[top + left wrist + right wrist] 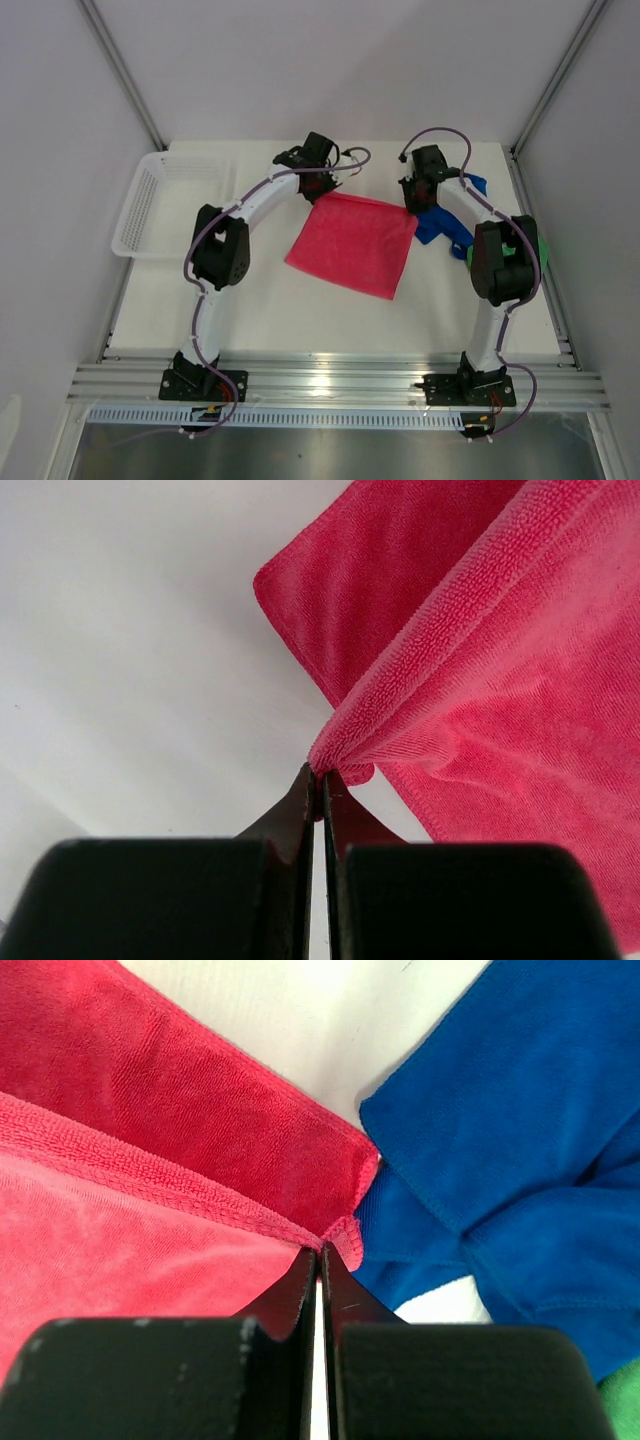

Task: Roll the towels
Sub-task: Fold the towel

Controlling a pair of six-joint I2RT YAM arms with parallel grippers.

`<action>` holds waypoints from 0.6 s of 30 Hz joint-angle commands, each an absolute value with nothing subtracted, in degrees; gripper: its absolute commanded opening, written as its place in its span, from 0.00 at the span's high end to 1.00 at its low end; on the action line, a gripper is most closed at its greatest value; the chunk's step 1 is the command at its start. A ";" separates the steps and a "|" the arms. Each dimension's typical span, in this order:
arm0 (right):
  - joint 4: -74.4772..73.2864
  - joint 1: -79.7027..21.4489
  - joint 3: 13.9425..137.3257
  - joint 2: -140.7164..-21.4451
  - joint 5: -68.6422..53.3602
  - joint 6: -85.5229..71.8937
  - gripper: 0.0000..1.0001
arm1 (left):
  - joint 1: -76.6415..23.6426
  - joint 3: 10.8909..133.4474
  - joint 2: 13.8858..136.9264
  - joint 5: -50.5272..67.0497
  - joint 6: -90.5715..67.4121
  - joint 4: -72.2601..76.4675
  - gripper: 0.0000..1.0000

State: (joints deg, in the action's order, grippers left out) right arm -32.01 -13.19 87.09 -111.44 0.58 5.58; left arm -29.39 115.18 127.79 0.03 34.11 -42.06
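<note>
The pink-red towel point(355, 243) lies spread in the middle of the table, its far edge lifted. My left gripper point(318, 186) is shut on its far left corner; the left wrist view shows the cloth point(480, 680) bunched at the fingertips point(322, 772). My right gripper point(412, 205) is shut on the far right corner, pinched at the tips point(320, 1247) in the right wrist view, where the pink-red towel point(120, 1190) fills the left. The blue towel point(447, 222) lies crumpled right beside it, also seen as blue cloth point(510, 1150). The green towel point(468, 250) peeks from behind the right arm.
A white mesh basket point(160, 205) stands at the table's left edge. Grey walls close in the table on three sides. A metal rail point(330, 385) runs along the near edge where both arm bases are bolted.
</note>
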 commanded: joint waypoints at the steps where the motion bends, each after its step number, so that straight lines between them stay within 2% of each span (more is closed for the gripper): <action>1: -32.08 -12.48 90.17 -113.11 2.02 6.33 1.00 | -29.00 117.33 127.70 -3.51 34.80 -39.12 0.99; 5: -31.64 -12.39 90.70 -114.43 2.90 6.50 1.00 | -29.09 117.51 128.58 -4.66 34.89 -37.71 0.99; 8: -31.47 -12.39 91.58 -116.09 3.42 6.42 0.97 | -29.09 117.51 129.20 -5.62 34.63 -36.39 0.95; 11: -31.03 -12.39 92.98 -118.20 4.56 5.80 0.77 | -29.09 117.60 129.99 -7.37 33.66 -34.90 0.71; 12: -31.03 -12.39 93.42 -118.82 4.74 5.54 0.65 | -29.09 117.51 130.08 -7.99 33.23 -33.94 0.54; 15: -30.94 -12.22 95.62 -119.88 6.93 3.52 0.53 | -28.92 117.51 130.08 -10.45 31.65 -32.53 0.36; 18: -30.76 -12.22 96.68 -117.96 9.13 0.71 0.50 | -28.13 117.77 128.51 -11.25 29.54 -34.00 0.32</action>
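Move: Both hands already pinch the red towel's far folded edge, one near each end. The towel's middle lies about 8 cm right of the left hand and 10 cm back, about 4 cm lower; from the right hand it is some 13 cm left, 7 cm back and 3 cm lower. The blue towel is level with the right hand, about 8 cm to its right; the green towel is some 21 cm right and 12 cm back. Both grippers let go of the red towel's far folded edge, the left opening about two thirds and the right about half. The left glides roughly 3 cm forward at the same height, drifts slightly left off its corner and tips its fingertips a little outward. The right sinks about 3 cm towards the table beside the blue towel while easing forward, then slightly right. ##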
